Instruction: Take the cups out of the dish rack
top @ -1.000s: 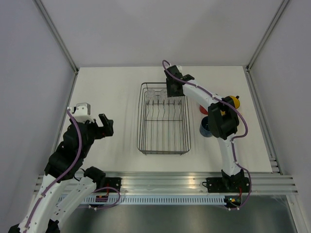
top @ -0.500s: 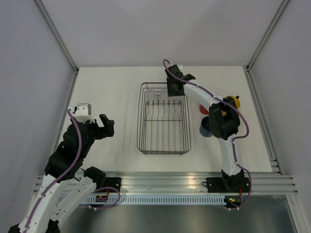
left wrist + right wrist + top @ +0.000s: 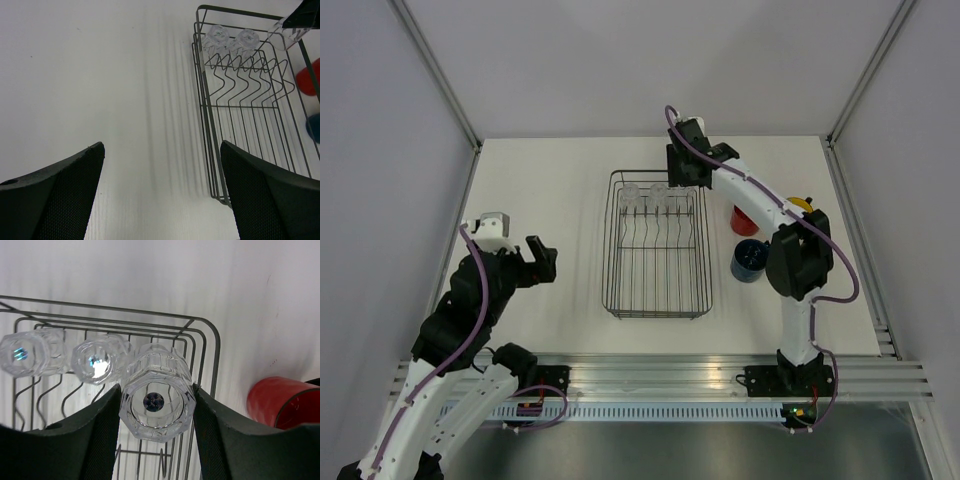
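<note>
The dish rack [image 3: 656, 270] is a dark wire basket in the middle of the table. Two clear glass tumblers [image 3: 632, 190] [image 3: 658, 190] sit side by side at its far end. My right gripper [image 3: 683, 172] hovers over the rack's far right corner, shut on a third tumbler [image 3: 157, 401], which is lifted above the wires. A red mug [image 3: 742, 217], a dark blue mug [image 3: 750, 258] and a yellow mug [image 3: 803, 205], partly hidden by the arm, stand on the table right of the rack. My left gripper [image 3: 542, 260] is open, left of the rack and holding nothing.
White walls with metal posts enclose the table on three sides. The right arm arches over the mugs. A metal rail runs along the near edge by the arm bases.
The right gripper has risen with the tumbler. Its elbow swung right, uncovering the red and blue mugs. The left arm is still.
</note>
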Controlling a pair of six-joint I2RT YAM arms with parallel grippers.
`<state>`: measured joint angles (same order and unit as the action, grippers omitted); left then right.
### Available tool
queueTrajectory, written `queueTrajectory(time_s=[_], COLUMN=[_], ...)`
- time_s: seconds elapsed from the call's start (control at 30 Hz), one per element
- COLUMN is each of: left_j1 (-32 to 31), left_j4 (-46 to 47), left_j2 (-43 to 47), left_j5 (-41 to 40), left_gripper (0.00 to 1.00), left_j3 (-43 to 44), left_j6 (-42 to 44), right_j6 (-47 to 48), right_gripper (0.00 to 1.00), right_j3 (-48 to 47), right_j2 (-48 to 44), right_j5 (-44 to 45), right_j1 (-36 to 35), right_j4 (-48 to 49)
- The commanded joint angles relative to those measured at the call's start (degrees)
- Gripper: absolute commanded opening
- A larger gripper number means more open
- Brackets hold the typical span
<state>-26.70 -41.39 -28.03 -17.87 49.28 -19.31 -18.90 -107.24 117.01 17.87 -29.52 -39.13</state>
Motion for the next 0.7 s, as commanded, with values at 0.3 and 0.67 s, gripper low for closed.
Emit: queueTrajectory(time_s=[0.3,0.67], left_j1=[0.4,0.4], left_j4=[8.3,33.6], left_j2=[-1.8,-1.9], left_j5=[16.8,38.9], left_gripper=[1.00,1.00], left_j3=[-0.1,-9.0], left_j6=[-5.9,-17.2], right_j6=[-0.4,-7.9], right_gripper=[0.26,0.24], right_j3=[11.3,30.8], right_j2=[-21.0,-37.6], right_j5=[-19.9,-40.2], right_j1=[-3.4,-7.6], right_j4=[11.1,35.2])
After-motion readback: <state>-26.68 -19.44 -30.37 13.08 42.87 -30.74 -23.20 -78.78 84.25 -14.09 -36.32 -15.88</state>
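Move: The right gripper holds a glass, just clear of the rack. The open left gripper it is headed for is roughly 25 cm back, 25 cm to its left and 10 cm higher. The two remaining glasses stand some 6 and 11 cm left, 3 cm ahead and 10 cm below; the red cup is about 14 cm right and 3 cm back. From the left gripper, the held glass is some 28 cm ahead, 25 cm right and 13 cm below, the rack's middle 14 cm ahead and 21 cm right. Keep the right gripper's hold on the glass and carry it up, then back and left over the rack towards the left gripper, about 22 cm in all, rolling its left side up and turning counter-clockwise some 30 degrees. Meanwhile swing the wide-open left gripper about 11 cm right and slightly up, turning clockwise to face the glass, its left side dipping. ##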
